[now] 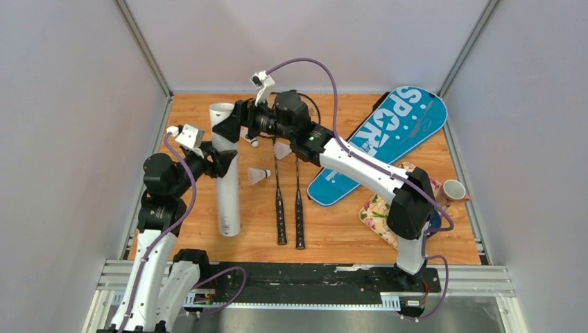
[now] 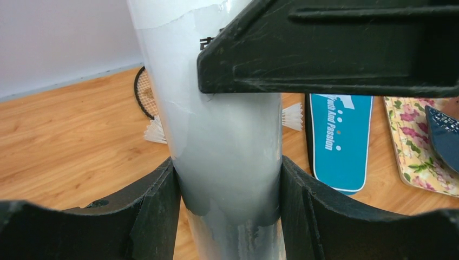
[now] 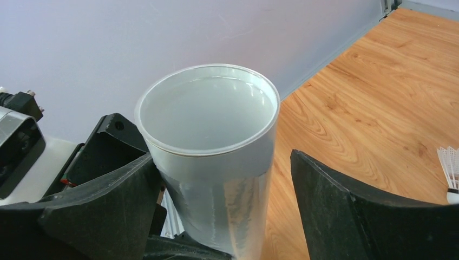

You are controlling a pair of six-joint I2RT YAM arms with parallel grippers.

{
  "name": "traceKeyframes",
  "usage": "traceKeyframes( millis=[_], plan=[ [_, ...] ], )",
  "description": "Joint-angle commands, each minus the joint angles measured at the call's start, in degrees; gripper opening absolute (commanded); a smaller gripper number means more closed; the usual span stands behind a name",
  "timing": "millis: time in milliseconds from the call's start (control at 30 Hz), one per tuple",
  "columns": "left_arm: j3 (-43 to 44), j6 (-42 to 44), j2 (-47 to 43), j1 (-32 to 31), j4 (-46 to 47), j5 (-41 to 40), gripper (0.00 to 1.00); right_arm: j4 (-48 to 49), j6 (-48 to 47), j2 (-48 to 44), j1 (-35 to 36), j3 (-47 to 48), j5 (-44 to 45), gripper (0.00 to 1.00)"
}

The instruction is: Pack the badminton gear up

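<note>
My left gripper [image 1: 223,163] is shut on the long white tube [image 1: 226,187], with both pads pressed to its sides [image 2: 227,179]. The tube's open mouth [image 3: 208,108] is at the far end. My right gripper [image 1: 230,126] stands open around the tube just below that mouth [image 3: 222,162]; its left finger touches the wall and its right finger stands apart. Two black rackets [image 1: 290,208] lie side by side right of the tube. White shuttlecocks [image 1: 260,175] [image 1: 282,150] lie near the racket heads. The blue "SPORT" cover [image 1: 378,142] lies at the back right.
A floral cloth [image 1: 380,208] lies at the right under the right arm, with a dark blue object [image 2: 444,135] on it. A mug [image 1: 454,189] stands by the right wall. Grey walls enclose the wooden table [image 1: 333,236] on three sides.
</note>
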Motion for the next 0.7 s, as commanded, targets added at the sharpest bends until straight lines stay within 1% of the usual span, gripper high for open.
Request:
traceKeyframes(
  millis=[0,33,100,133,200,300,333,400,433,467,500,533,567,633,667],
  plan=[
    [0.3,1.6,-1.0,0.0,4.0,0.7,0.44,5.5,-0.9,1.3,0.9,1.5,0.3,0.87],
    [0.4,1.8,-1.1,0.1,3.7,0.4,0.44,5.8,-1.0,1.3,0.9,1.1,0.5,0.83],
    [0.8,1.7,-1.1,0.0,2.8,-1.0,0.45,8.2,-1.4,0.9,1.2,-0.1,0.7,0.81],
    [0.8,1.4,-1.0,0.0,2.6,-1.4,0.48,9.0,-2.3,0.5,1.4,-0.5,1.1,0.77],
    [0.8,0.0,-1.1,0.0,1.8,-3.3,0.50,12.1,-3.3,0.0,2.0,-2.7,2.2,0.74],
    [0.8,-3.3,-1.0,0.1,0.2,-6.2,0.57,18.4,-4.0,-1.0,2.5,-6.8,3.5,0.70],
    [0.6,-4.5,-1.0,0.1,0.0,-6.8,0.64,19.8,-4.2,-1.1,2.7,-7.6,4.6,0.66],
    [-0.2,-7.1,-1.0,0.0,-0.4,-7.8,0.66,23.0,-4.5,-1.2,3.1,-9.3,6.0,0.62],
    [-0.4,-7.8,-1.1,0.0,-0.7,-8.0,0.68,23.8,-4.5,-1.1,3.2,-9.6,6.7,0.54],
    [-0.7,-8.8,-1.1,0.1,-1.1,-9.0,0.70,25.8,-4.4,-0.8,3.3,-9.8,6.7,0.52],
    [-0.8,-9.5,-1.1,0.0,-1.5,-9.8,0.73,26.8,-4.5,-0.7,3.6,-10.6,6.7,0.50],
    [-0.9,-10.3,-1.2,0.1,-2.0,-10.7,0.79,28.0,-4.5,-0.9,3.8,-11.3,7.5,0.49],
    [-0.6,-11.6,-1.1,0.1,-3.2,-12.3,0.81,30.2,-4.6,-1.0,4.2,-11.9,8.1,0.48],
    [-0.6,-12.5,-1.3,0.1,-3.6,-12.3,0.88,31.7,-5.5,-1.4,5.0,-13.5,10.4,0.42],
    [-0.2,-13.8,-1.4,0.0,-4.3,-12.6,0.90,32.7,-5.9,-1.4,5.2,-13.8,11.3,0.41]
  ],
)
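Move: Upright between the left hand's closed fingers stands the white tube, its middle about 8 cm below that hand and 1 cm back. From the right hand, whose open fingers straddle the tube near its top, the tube's middle is some 2 cm left, 1 cm back and 14 cm down. Shuttlecocks lie on the table about 28 cm below the left hand: one 13 cm ahead and 8 cm right, another 31 cm ahead and 4 cm right. Easing left about 2 cm while its fingers close, the right hand pinches the tube just below the rim, then sinks some 2 cm with a roughly 10-degree tilt of the wrist. Once that grip is set, the left hand's fingers start to open around the tube, as it too sinks about 2 cm, drifts 1.5 cm left and turns slightly counter-clockwise, tipping down. ##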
